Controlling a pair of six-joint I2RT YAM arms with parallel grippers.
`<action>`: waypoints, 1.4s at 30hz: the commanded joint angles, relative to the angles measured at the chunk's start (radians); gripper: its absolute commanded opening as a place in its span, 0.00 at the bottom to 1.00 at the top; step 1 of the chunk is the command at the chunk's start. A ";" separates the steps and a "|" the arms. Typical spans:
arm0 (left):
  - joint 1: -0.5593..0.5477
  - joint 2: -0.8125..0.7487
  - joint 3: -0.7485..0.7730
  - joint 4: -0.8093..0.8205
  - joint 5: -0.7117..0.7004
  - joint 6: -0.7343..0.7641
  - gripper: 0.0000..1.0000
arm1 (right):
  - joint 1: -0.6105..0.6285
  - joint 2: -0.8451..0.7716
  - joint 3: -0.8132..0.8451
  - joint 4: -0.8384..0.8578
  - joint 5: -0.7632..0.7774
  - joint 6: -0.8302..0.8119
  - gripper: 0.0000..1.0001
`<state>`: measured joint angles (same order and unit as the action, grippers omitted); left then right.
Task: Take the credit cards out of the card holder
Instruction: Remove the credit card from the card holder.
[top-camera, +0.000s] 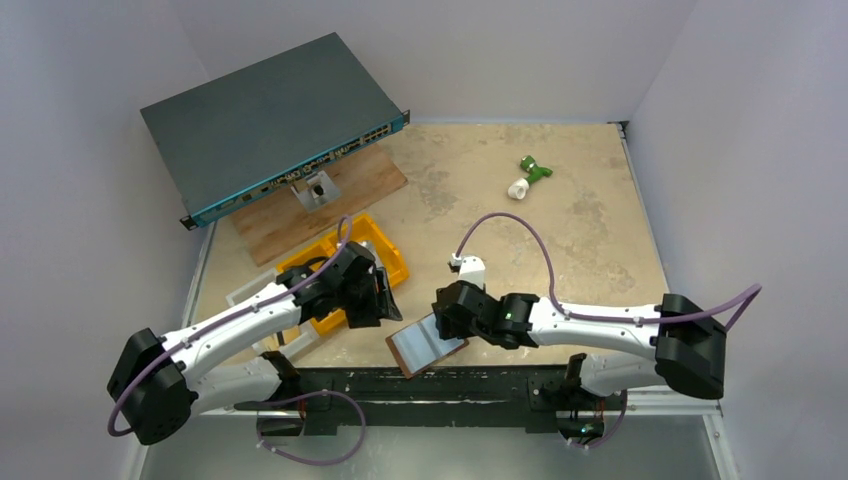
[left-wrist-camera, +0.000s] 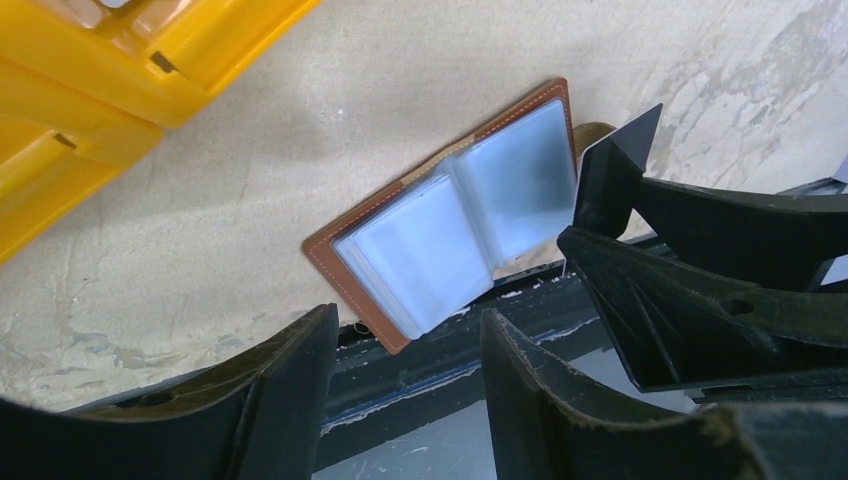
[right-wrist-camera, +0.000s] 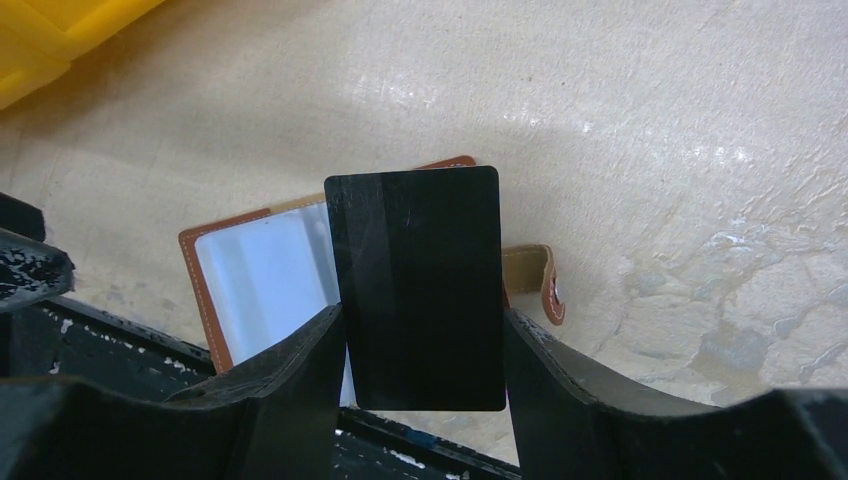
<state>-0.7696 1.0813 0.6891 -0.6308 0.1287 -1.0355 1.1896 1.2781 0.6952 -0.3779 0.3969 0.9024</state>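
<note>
The card holder (top-camera: 425, 343) is a brown leather wallet lying open at the table's front edge, between the two arms. Its pale grey-blue inner pockets (left-wrist-camera: 450, 225) face up. Whether they hold cards I cannot tell. My right gripper (right-wrist-camera: 425, 320) is shut on a black credit card (right-wrist-camera: 420, 290), pinching its two long edges. The card hangs just above the holder's right half (right-wrist-camera: 260, 270), beside the snap tab (right-wrist-camera: 535, 275). My left gripper (left-wrist-camera: 410, 320) is open and empty, to the left of the holder and above the front edge.
A yellow bin (top-camera: 385, 262) sits just behind the left gripper. Beside it lies a white frame (top-camera: 250, 295). A network switch (top-camera: 270, 120) rests on a wooden board (top-camera: 300, 215) at the back left. A green and white object (top-camera: 530, 175) lies far right. The black base rail (top-camera: 450, 385) borders the front.
</note>
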 joint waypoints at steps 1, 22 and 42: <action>0.004 0.009 0.034 0.077 0.067 0.026 0.54 | -0.004 -0.038 0.024 0.032 -0.019 -0.054 0.36; 0.004 0.091 0.009 0.270 0.196 -0.055 0.47 | 0.063 -0.016 0.091 0.222 -0.162 -0.141 0.33; 0.043 -0.144 0.089 -0.176 -0.155 0.007 0.00 | 0.054 -0.087 0.042 0.228 -0.123 -0.066 0.99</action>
<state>-0.7567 1.0176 0.6964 -0.5751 0.1719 -1.0721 1.2499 1.2480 0.7437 -0.1837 0.2432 0.8131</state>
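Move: Gripped edgewise in the right fingertips, the black card sits about 2 cm ahead and 1 cm left of that hand point, 2 cm lower. From the open left gripper the card is roughly 12 cm to the right, 2 cm ahead and 4 cm lower. The open card holder lies about 9 cm right, 7 cm back and 9 cm below the left hand, with the yellow bin some 7 cm ahead, 8 cm left and 7 cm below. Bringing the card across, the right hand goes about 6 cm left and 4 cm up, drawing back slightly, while the left reaches 5 cm right and a little up; both tilt their fingertips towards each other. The left fingers close on the card, then the right ones open wide and let go and stay nearby, and the left heads back left some 4 cm with the card. ##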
